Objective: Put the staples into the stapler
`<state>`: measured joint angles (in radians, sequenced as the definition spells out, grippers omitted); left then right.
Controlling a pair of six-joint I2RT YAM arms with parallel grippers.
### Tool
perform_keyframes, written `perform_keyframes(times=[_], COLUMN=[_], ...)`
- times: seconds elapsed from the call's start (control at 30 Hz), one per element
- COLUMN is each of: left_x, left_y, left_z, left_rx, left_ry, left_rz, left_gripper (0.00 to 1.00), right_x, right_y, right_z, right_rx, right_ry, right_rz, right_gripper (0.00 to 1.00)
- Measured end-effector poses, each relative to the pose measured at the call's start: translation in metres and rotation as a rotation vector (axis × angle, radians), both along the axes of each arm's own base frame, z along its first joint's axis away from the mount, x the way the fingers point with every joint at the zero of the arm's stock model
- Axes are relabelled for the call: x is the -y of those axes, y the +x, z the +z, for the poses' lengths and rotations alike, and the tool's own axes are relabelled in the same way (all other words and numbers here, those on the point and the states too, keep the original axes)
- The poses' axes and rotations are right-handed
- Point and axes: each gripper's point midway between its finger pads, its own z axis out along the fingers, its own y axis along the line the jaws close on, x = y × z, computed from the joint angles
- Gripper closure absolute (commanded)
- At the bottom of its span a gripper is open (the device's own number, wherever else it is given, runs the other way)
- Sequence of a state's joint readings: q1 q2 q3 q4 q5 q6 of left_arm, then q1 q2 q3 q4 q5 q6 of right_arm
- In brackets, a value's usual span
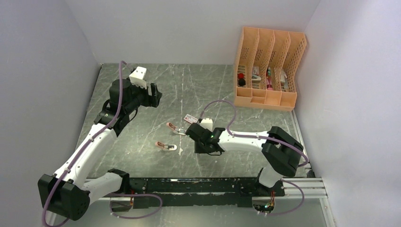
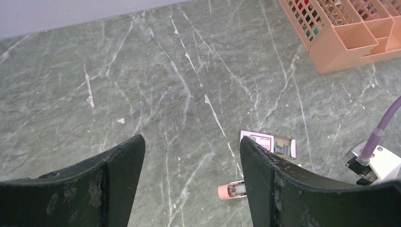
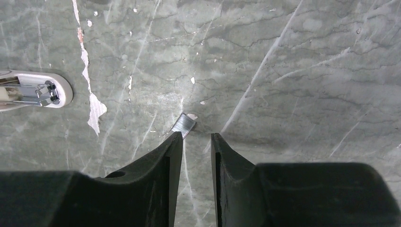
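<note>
Two small pink staplers lie open on the table, one [image 1: 173, 127] near the right gripper and one [image 1: 166, 146] closer to the arms. The red-and-white staple box [image 1: 190, 118] lies just behind the first, its tray [image 2: 283, 147] slid out with staples showing. A short silvery staple strip [image 3: 183, 125] lies on the table at the tip of my right gripper's left finger, outside the gap. The right gripper [image 3: 196, 136] is low over the table, open by a narrow gap with nothing in it. My left gripper [image 2: 191, 144] hangs wide open and empty, high at the back left [image 1: 156, 94].
A peach desk organizer [image 1: 267, 66] with small items stands at the back right, against the wall. White walls enclose the table on three sides. A stapler's white base with its chrome part [image 3: 35, 90] shows at the left of the right wrist view.
</note>
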<state>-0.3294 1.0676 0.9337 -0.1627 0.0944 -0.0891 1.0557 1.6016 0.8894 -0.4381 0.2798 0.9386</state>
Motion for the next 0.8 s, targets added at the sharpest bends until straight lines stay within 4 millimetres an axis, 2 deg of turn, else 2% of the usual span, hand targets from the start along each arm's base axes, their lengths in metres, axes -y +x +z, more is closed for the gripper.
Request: perform_keyframes(times=[0.4,0.5,0.7,0.8], left_x=[-0.0003,-0.0005,-0.0007,-0.0008], left_y=[0.0002,0.0002,0.0004,0.0004], left_z=[0.0000,0.0000,0.0000,-0.0001], left_rx=[0.000,0.001,0.002,0.002], left_ry=[0.001,0.003,0.005,0.005], left_rz=[0.002,0.002,0.003,0.003], left_gripper=[0.22,0.22,0.22,0.21], right_x=[-0.0033,-0.0032,-0.0040,-0.0042], right_y=[0.0012,0.0012,0.0014,0.0013], right_z=[-0.0062,-0.0073,-0.0079,-0.0083], right_rx=[-0.009,-0.010,-0.011,-0.012], right_ry=[-0.012,-0.016,-0.020,-0.021], right_rz=[0.006,0.009,0.017,0.020], right_gripper=[0.70,0.73,0.87,0.90])
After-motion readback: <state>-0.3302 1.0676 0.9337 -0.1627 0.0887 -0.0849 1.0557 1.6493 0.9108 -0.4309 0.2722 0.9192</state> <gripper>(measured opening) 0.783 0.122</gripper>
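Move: The little strip of staples lies almost under my right fingers, about 1 cm ahead, 1 cm to the left and 2 cm below. The nearer open stapler sits some 12 cm left and 4 cm ahead of my right hand; the farther stapler is about 12 cm ahead and 7 cm left, and the staple box roughly 16 cm straight ahead. From my idle left hand the strip is about 17 cm back, 13 cm right and 25 cm below. I ease my right hand down just under 1 cm towards the table beside the staple strip, drifting a little left with the fingertips still pointing steeply down. Then I hold that place and narrow the fingers from about a third open until they are nearly shut, the left fingertip right up against the strip's near end. ##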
